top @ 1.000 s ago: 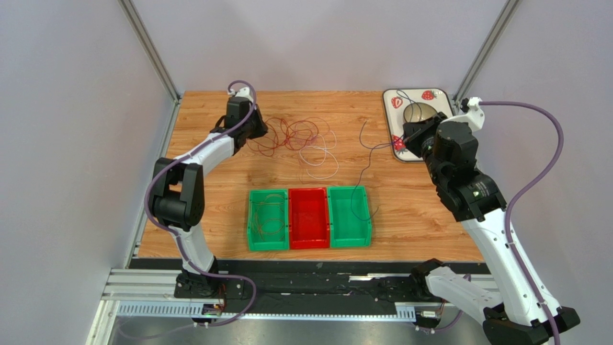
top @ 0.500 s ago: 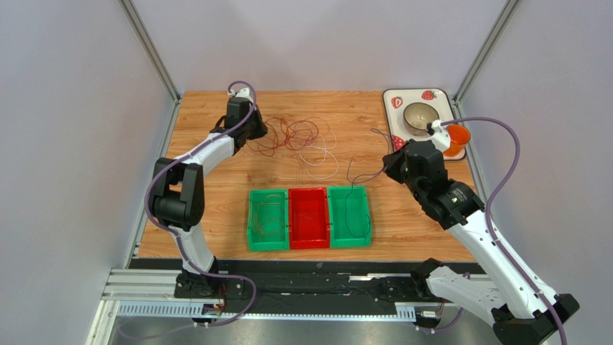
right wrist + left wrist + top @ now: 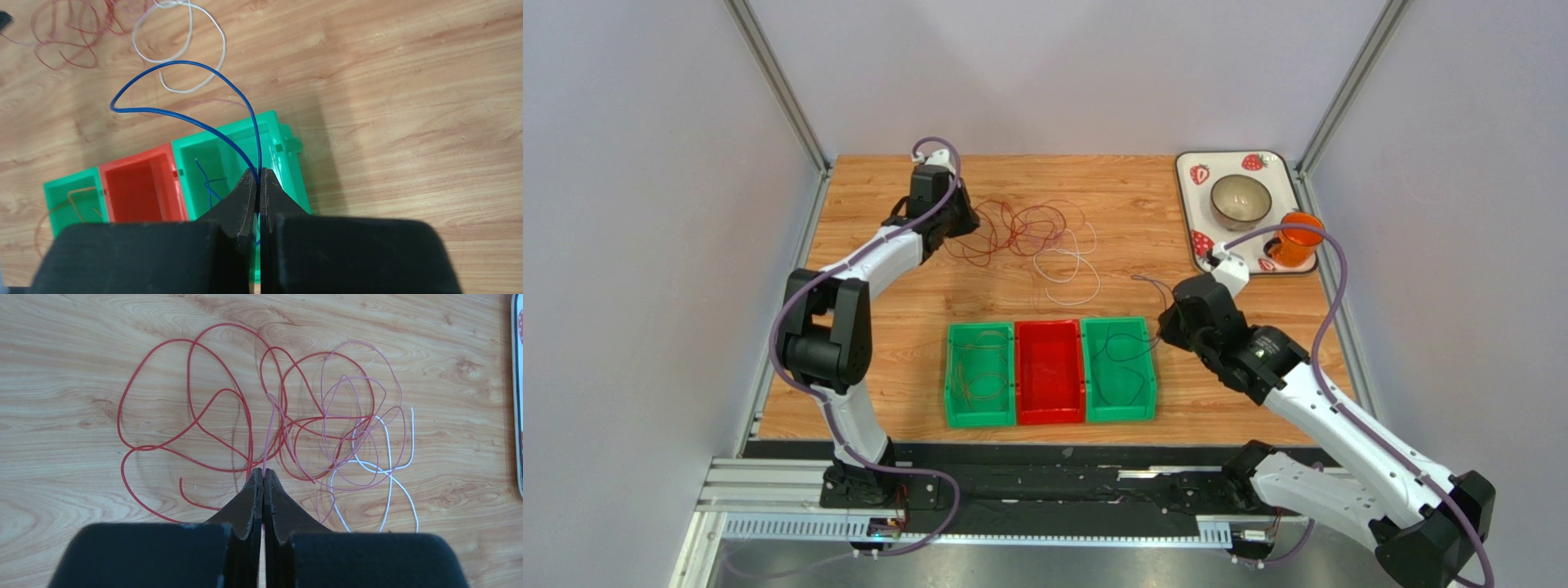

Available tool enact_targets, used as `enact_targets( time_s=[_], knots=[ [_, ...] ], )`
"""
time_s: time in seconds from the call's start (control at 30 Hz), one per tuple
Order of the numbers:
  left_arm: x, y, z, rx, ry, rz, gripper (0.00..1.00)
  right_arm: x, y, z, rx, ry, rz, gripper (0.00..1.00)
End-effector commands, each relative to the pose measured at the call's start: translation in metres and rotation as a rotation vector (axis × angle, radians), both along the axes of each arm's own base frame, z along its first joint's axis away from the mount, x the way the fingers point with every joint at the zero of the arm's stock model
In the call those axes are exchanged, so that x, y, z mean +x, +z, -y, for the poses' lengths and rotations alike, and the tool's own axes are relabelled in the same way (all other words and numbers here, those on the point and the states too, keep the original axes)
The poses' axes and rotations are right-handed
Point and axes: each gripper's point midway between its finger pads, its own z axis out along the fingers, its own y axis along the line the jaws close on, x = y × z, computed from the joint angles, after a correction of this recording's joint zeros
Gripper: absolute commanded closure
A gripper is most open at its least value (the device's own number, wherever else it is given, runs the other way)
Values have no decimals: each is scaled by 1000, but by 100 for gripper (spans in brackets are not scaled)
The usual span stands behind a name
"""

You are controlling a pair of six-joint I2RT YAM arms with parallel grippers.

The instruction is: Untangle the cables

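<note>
The cables point(image 3: 1026, 229) lie tangled at the back of the table: red loops point(image 3: 190, 404), pink loops point(image 3: 362, 386) and a white strand point(image 3: 387, 471). My left gripper point(image 3: 967, 224) point(image 3: 263, 473) is at the tangle's left edge, shut on a pink strand. My right gripper point(image 3: 1163, 328) point(image 3: 258, 173) hovers over the right green bin point(image 3: 1120, 322) point(image 3: 288, 165), shut on a dark blue cable point(image 3: 113, 107). That cable arcs up from the fingers, and its end hangs inside the bin. A brown-orange cable point(image 3: 979, 368) lies in the left green bin point(image 3: 979, 328).
A red bin point(image 3: 1049, 325) sits between the two green ones. At the back right a strawberry-print tray point(image 3: 1195, 172) holds a metal bowl point(image 3: 1237, 196), with an orange cup point(image 3: 1296, 239) beside it. Walls close off the table's left, right and back.
My right arm has swung from the tray at the back right down to the right green bin, carrying the dark blue cable. The left arm has stayed still.
</note>
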Motion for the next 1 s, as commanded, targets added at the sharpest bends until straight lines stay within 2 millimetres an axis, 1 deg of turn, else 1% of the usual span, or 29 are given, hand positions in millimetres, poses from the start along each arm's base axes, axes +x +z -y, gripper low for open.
enact_targets(
  time_s=[0.0, 0.1, 0.27, 0.33, 0.53, 0.67, 0.8, 0.87, 0.9, 0.93, 0.97],
  knots=[
    [9, 14, 7, 6, -14, 41, 100, 4, -6, -12, -6, 29, 24, 100],
    [9, 15, 7, 5, -16, 43, 100, -2, -14, -21, -41, 70, 4, 100],
    [9, 15, 7, 6, -14, 43, 100, -16, -35, -27, -97, 110, -44, 100],
    [9, 15, 7, 5, -16, 43, 100, -20, -43, -29, -102, 126, -62, 100],
    [9, 13, 7, 8, -14, 40, 100, -34, -62, -45, -119, 203, -129, 100],
    [9, 13, 7, 8, -15, 38, 100, -42, -73, -50, -135, 226, -177, 100],
    [9, 14, 8, 6, -14, 38, 100, -46, -85, -52, -153, 217, -240, 100],
    [9, 14, 7, 9, -15, 39, 100, -47, -96, -54, -175, 216, -283, 100],
    [9, 13, 7, 9, -15, 37, 100, -46, -95, -58, -172, 214, -292, 100],
    [9, 13, 8, 8, -17, 39, 100, -47, -102, -59, -196, 215, -319, 100],
    [9, 14, 7, 10, -14, 39, 100, -47, -105, -57, -219, 210, -337, 100]
  ],
)
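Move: The blue cable is already pinched in the right hand, its lower part hanging into the right-hand green bin. That bin's middle lies about 5 cm to the hand's left, 2 cm back and some 15 cm below. The red bin is roughly 17 cm left and 2 cm back, and the white cable about 19 cm ahead and 14 cm left, both well below. From the left hand, the same green bin is about 26 cm back, 24 cm right and 11 cm lower. The blue cable, still held between the shut right fingertips, is lowered about 10 cm towards the right-hand green bin, while the hand also draws back some 5 cm and shifts nearly as far left to come over it. The wrist turns about 15 degrees counter-clockwise and tips further down as it sinks; the fingers keep their hold. ##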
